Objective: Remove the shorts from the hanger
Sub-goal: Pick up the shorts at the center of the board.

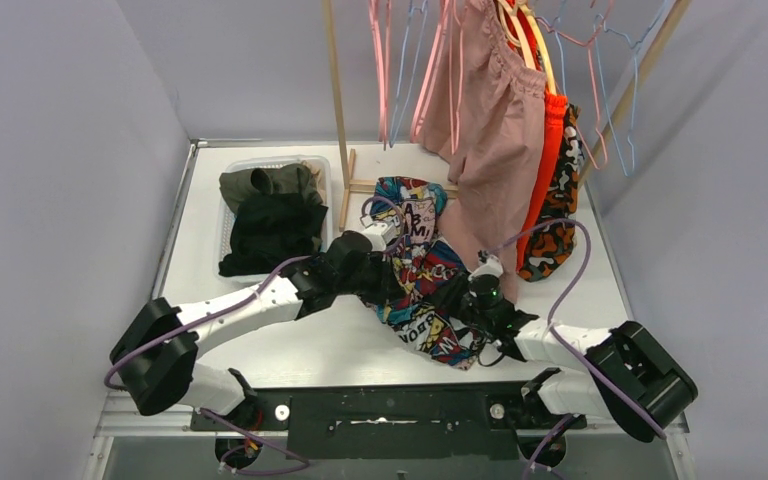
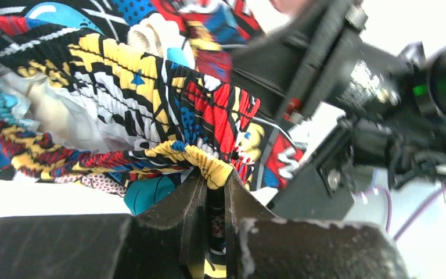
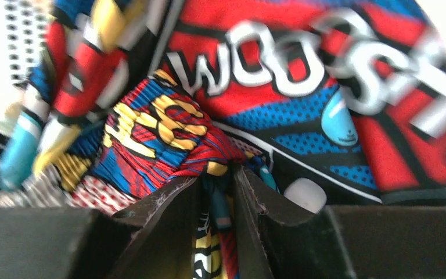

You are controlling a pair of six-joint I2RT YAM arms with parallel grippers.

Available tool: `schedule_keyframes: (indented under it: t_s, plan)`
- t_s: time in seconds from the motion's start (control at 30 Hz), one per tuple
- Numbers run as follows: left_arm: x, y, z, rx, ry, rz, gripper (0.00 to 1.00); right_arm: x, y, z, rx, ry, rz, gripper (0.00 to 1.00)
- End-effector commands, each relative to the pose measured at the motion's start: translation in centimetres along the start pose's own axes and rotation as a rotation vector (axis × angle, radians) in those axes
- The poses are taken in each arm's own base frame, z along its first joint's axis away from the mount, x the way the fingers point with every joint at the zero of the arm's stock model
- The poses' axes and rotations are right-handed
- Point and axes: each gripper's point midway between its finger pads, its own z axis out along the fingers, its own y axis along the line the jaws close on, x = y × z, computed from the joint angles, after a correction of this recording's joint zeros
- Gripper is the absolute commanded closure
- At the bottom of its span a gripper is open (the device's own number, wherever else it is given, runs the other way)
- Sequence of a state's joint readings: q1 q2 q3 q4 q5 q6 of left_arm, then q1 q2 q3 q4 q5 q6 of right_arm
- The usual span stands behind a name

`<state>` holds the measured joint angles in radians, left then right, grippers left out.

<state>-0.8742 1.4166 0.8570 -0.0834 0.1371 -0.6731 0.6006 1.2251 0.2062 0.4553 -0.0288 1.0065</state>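
Note:
The multicolour comic-print shorts (image 1: 422, 275) lie crumpled on the table between my two arms. My left gripper (image 1: 382, 236) is at their far left part. In the left wrist view it (image 2: 215, 177) is shut on the gathered yellow waistband of the shorts (image 2: 122, 87). My right gripper (image 1: 472, 292) is at their near right part. In the right wrist view its jaws (image 3: 218, 174) stand close together with a fold of the shorts (image 3: 267, 75) between them. Dusty pink shorts (image 1: 495, 130), orange shorts (image 1: 552, 150) and orange-black patterned shorts (image 1: 558, 215) hang on hangers at the back.
A white basket (image 1: 260, 162) at the back left holds olive green shorts (image 1: 270, 182) and black shorts (image 1: 272, 232). A wooden rack post (image 1: 337, 100) stands behind the arms. Bare pink and blue hangers (image 1: 400, 70) hang from the rack. Grey walls close in both sides.

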Motion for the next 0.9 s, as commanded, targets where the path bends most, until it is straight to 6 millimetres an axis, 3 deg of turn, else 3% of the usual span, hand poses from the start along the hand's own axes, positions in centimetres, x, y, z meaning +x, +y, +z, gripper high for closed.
schedule_keyframes:
  t_s: [0.0,0.1,0.17,0.23,0.27,0.33,0.4,0.57,0.73,0.87]
  plan:
    - [2.7,-3.5,-3.1,0.194,0.188,0.204,1.0,-2.3,7.7,0.8,-0.222,-0.026,-0.186,0.72]
    - [6.1,-0.7,-3.9,0.107,0.341,0.226,1.0,-1.0,8.0,1.3,-0.227,0.046,-0.266,0.7]
    - [7.5,-0.2,-4.4,0.115,0.377,0.22,0.98,-0.7,7.4,1.4,-0.199,0.051,-0.263,0.69]
    - [7.7,-0.1,-4.3,0.129,0.364,0.222,0.91,-0.6,7.0,0.8,-0.18,0.017,-0.211,0.67]
    - [7.7,-0.1,-4.3,0.128,0.362,0.227,0.8,-0.4,6.9,0.3,-0.178,0.002,-0.197,0.64]
    - [7.1,0.0,-4.0,0.114,0.338,0.242,0.48,-0.1,6.0,-0.5,-0.112,-0.029,-0.159,0.57]
    - [6.4,-0.1,-3.4,0.11,0.319,0.256,0.38,0.0,4.2,-1.2,-0.013,-0.049,-0.114,0.51]
    - [3.3,1.6,-1.6,-0.053,0.24,0.268,0.27,0.1,3.9,-3.0,-0.043,-0.05,-0.113,0.5]
    - [-0.3,2.2,-0.8,-0.157,0.121,0.215,0.2,-1.2,2.7,-5.0,-0.008,-0.125,-0.087,0.48]
    - [-0.1,4.5,0.8,-0.279,0.13,0.161,0.19,-2.5,1.6,-6.3,0.018,-0.195,-0.064,0.45]
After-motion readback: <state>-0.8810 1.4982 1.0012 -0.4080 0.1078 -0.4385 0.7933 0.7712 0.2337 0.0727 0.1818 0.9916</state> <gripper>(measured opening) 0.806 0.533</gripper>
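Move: Just right of the left hand, which still pinches the patterned shorts' waistband, the shorts' middle lies about 4 cm to its right, 4 cm ahead and 9 cm below. The white basket stands roughly 28 cm left of that hand and 20 cm farther out. From the right hand, low at the cloth, the shorts' middle is some 4 cm ahead and 4 cm left, about level; the pink shorts' hem hangs 9 cm right and 6 cm ahead. Drawing the waistband back about 7 cm with some drift left and down, the left hand opens wide to let go, then reaches forward again over the shorts by some 6 cm, its wrist rolling. The right hand sweeps left about 5 cm, rising, then goes back and to the right, climbing away from the cloth as its partly open fingers widen. ##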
